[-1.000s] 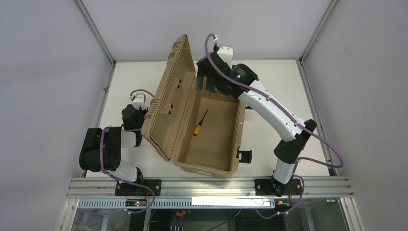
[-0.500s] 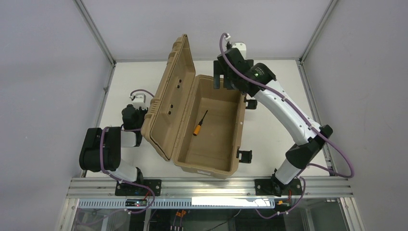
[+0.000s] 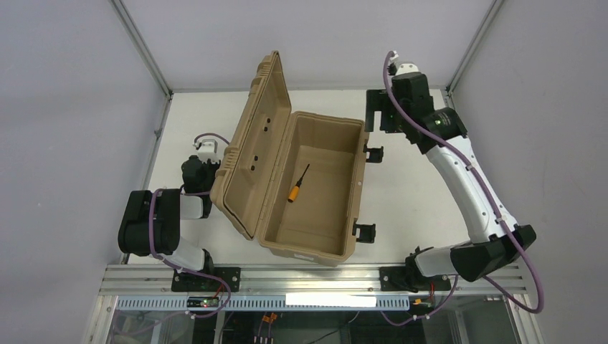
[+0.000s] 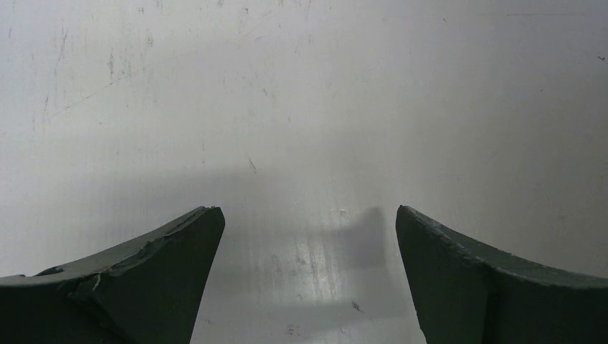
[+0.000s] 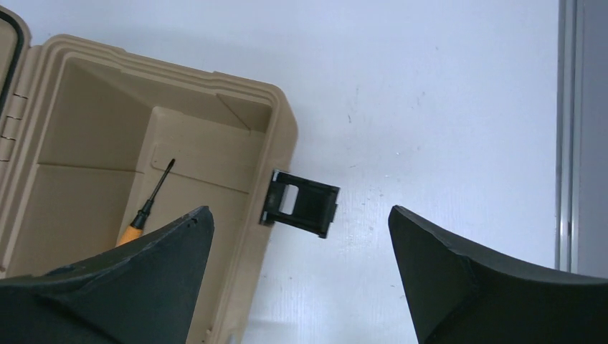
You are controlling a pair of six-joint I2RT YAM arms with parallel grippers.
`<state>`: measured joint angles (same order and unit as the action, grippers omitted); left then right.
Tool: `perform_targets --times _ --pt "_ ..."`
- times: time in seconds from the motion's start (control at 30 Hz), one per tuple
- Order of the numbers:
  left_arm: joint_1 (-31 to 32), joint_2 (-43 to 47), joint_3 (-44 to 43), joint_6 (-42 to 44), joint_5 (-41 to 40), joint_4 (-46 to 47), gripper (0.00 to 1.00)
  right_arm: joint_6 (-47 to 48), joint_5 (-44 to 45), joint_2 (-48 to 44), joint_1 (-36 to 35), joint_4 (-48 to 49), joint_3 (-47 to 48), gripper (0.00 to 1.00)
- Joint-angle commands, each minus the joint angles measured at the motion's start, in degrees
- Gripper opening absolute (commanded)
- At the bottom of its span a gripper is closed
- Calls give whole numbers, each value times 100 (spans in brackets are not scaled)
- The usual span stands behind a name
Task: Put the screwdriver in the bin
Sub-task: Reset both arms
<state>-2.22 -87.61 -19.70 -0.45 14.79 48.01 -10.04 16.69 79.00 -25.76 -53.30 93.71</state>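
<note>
The tan bin (image 3: 337,247) stands open in the middle of the table, its ribbed lid (image 3: 254,147) tipped up to the left. The screwdriver (image 3: 297,184), orange handle and thin black shaft, lies loose on the bin's floor. In the right wrist view the screwdriver (image 5: 147,208) shows inside the bin (image 5: 276,122), partly behind my left finger. My right gripper (image 3: 378,115) hangs open and empty above the table, beyond the bin's far right corner. My left gripper (image 4: 307,236) is open over bare table, empty; in the top view the left arm (image 3: 154,218) is folded behind the lid.
Two black latches (image 3: 364,232) stick out from the bin's right side; one latch (image 5: 301,204) hangs open in the right wrist view. A metal frame rail (image 5: 566,136) runs along the table's right edge. White table (image 3: 409,186) lies to the right of the bin.
My right arm has swung right and away from the bin's far rim, its gripper now outside the bin. The screwdriver and the left arm have not moved.
</note>
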Motion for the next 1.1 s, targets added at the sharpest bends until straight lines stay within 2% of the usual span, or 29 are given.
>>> perform_targets --times 0.0,0.27,0.37,0.7,1.07 --pt "25 113 -60 55 -44 165 99 582 -929 -395 630 323 -223 96" --pt "25 113 -65 58 -42 165 99 863 -2046 -579 2104 348 -504 96" --pt "29 113 -60 61 -37 165 99 958 -2205 -563 2454 389 -583 96" --pt "25 113 -60 62 -33 165 99 686 -2696 -347 2804 616 -611 99" --pt "21 113 -60 54 -33 165 99 635 -2446 -275 2804 628 -522 99"
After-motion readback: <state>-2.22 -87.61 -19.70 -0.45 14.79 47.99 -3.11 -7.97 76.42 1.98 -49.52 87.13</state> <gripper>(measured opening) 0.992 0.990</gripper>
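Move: The right hand, open and empty, hangs above the bin's far latch, which is about 15 cm below it and some 2 cm to its right. The screwdriver already lies on the bin floor, about 21 cm left, 4 cm back and 29 cm down; the bin's middle is some 16 cm left and 11 cm back. Bare table lies about 10 cm right, 3 cm ahead and 30 cm down. From the left hand the screwdriver is some 26 cm right and 8 cm back. Quickly to its own right, the right hand travels about 10 cm away from the bin and the screwdriver to hang over bare table, then all but stops for the second half. It sinks only some 2 cm on the way and rolls about 10 degrees, left side up, fingers staying wide open and touching nothing. ##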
